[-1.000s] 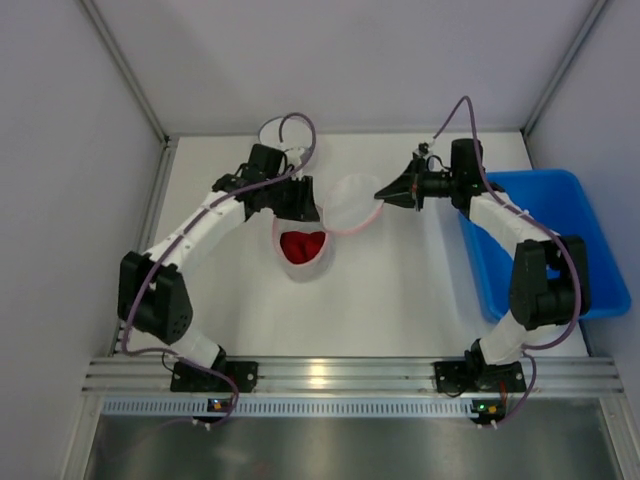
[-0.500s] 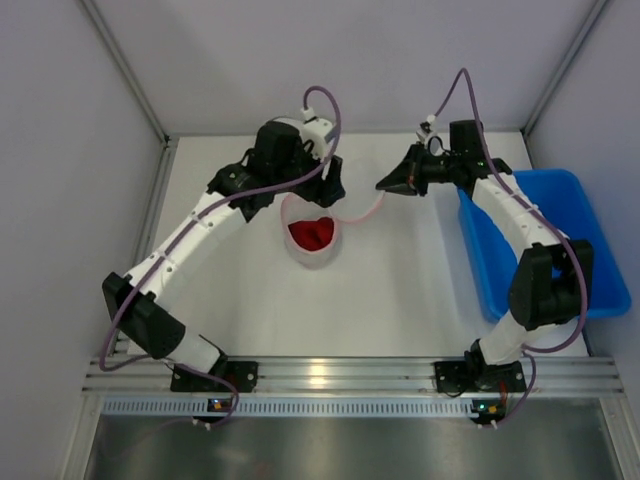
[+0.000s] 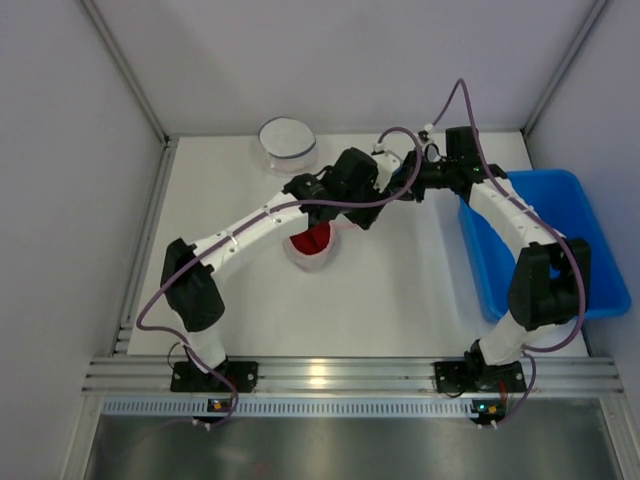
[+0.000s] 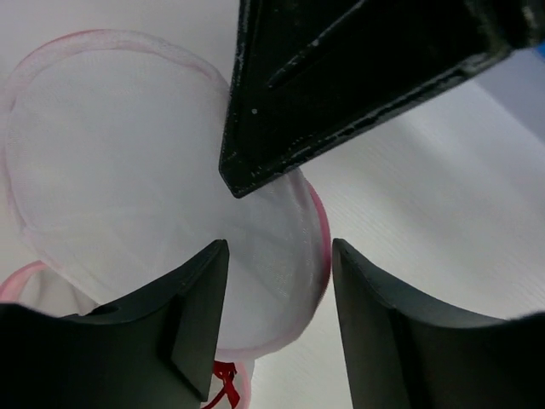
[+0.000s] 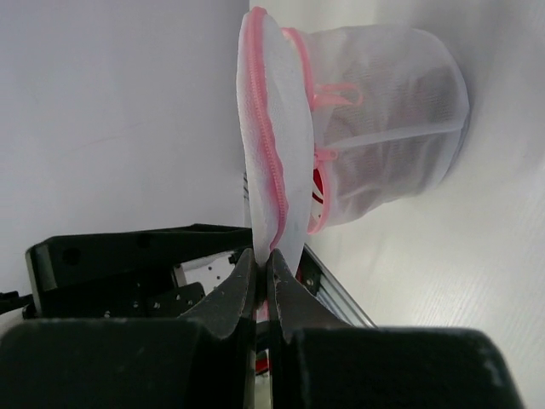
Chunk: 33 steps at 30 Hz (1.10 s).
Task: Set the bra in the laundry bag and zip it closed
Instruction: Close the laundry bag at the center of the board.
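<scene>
The white mesh laundry bag [image 3: 308, 258] with pink trim stands at mid-table, the red bra [image 3: 311, 240] inside it. In the right wrist view the bag [image 5: 387, 128] is a cylinder with its round lid flap [image 5: 268, 145] lifted, and a bit of the bra [image 5: 318, 181] shows. My right gripper [image 5: 262, 256] is shut on the flap's pink zipper edge. My left gripper [image 4: 279, 256] is open, its fingers on either side of the flap's rim [image 4: 317, 247], close under the right gripper's black fingers [image 4: 341, 77]. In the top view the left gripper [image 3: 382, 195] meets the right gripper [image 3: 405, 186].
A blue bin [image 3: 560, 215] stands at the right edge beside the right arm. A round white mesh disc [image 3: 287, 146] lies at the back of the table. Grey walls close in the back and both sides.
My left arm swung from behind the bag across to the right gripper, uncovering the round disc at the back. Its jaws stand wider than a second ago. The right gripper kept its hold.
</scene>
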### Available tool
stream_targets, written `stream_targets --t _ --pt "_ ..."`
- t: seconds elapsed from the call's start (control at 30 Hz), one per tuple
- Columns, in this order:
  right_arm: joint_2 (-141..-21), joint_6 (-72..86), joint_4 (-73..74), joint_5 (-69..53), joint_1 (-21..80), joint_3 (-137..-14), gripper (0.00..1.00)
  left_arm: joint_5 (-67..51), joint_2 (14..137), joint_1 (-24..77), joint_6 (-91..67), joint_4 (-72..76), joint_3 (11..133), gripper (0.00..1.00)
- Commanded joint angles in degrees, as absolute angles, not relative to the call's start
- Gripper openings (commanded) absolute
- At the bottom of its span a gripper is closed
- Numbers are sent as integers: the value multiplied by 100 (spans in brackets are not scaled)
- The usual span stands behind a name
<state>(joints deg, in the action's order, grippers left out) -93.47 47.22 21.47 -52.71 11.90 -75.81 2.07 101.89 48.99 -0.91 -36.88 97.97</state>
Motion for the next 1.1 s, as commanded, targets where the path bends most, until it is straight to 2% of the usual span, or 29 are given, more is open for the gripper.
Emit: stream_targets --t 0.0,0.03,0.1,0.13,0.17,0.2,0.27,0.37,0.4,0.43,0.53,0.63,0.67,0.7,0.9,1.0,1.07 --pt "-9185 5053 1644 -5449 1257 -7524 0 851 10221 4896 -149 -3665 10108 54" --pt "-9185 5106 1591 -5484 1257 -7480 1 870 10230 4896 -149 -3674 10090 44" --pt "-9167 5168 1495 -5546 1257 -7444 10 853 10161 4887 -228 -3665 9994 32" --pt "-9167 5159 1477 -5563 1248 -7427 17 826 10108 4878 -263 -3656 9950 17" --pt "-9176 5124 1477 -5581 1248 -7427 30 757 10073 4878 -333 -3665 9897 7" --pt "-9211 5063 1468 -5633 1231 -7453 37 530 9924 4826 -404 -3648 9775 0" --pt "-9237 5054 1407 -5686 1178 -7462 50 178 9766 4712 -675 -3595 9616 0" --pt "-9343 5001 1310 -5800 871 -7532 60 -867 9213 4238 -1289 -3148 9002 0" --pt "-9378 4966 1292 -5809 809 -7558 62 -1131 9037 3871 -1483 -2920 8452 0" --pt "-9395 4931 1257 -5810 756 -7559 63 -1812 8600 3650 -1851 -2196 8185 0" --pt "-9413 4799 1161 -5774 598 -7410 72 -2563 7983 2937 -2546 -964 7299 0" --pt "-9457 4755 854 -5862 606 -7094 73 -3215 7604 2445 -3484 -56 6395 0" --pt "-9483 4824 539 -5967 624 -6997 73 -3426 7333 2339 -3750 896 6137 0" --pt "-9544 4834 362 -6003 650 -6857 73 -3463 7234 2129 -3988 1131 5900 0" --pt "-10035 4359 -447 -6135 1107 -6750 76 -3771 7005 1750 -4913 1898 5204 0" --pt "-10309 4806 -1420 -6135 1423 -6452 76 -3779 6952 1661 -5237 2258 4993 0" --pt "-10467 5726 -2324 -6257 1625 -6058 73 -3770 6935 1618 -5369 2364 4887 0"
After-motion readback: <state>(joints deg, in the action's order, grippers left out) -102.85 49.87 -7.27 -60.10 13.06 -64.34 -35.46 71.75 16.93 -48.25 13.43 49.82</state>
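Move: The lid's pink rim already lies between my left hand's open fingers, about 1 cm ahead and 1 cm down. The bag body with the red bra stands some 14 cm to the left, 5 cm back and 16 cm below; the blue-rimmed bag is roughly 26 cm ahead, 20 cm left and 17 cm down. From my right hand, which still pinches the rim, that grip spot is about 3 cm back, 1 cm left and 2 cm down. I shut my left fingers on the lid rim, and only then does my right hand open wide and let go. With the rim pinched, my left hand carries it about 13 cm left, then also up some 5 cm, over the bag, rolling about 60 degrees so its left side drops. My freed right hand backs off 3 cm right, then sinks about 7 cm, easing left towards the pink tabs at the lid's hinge. ##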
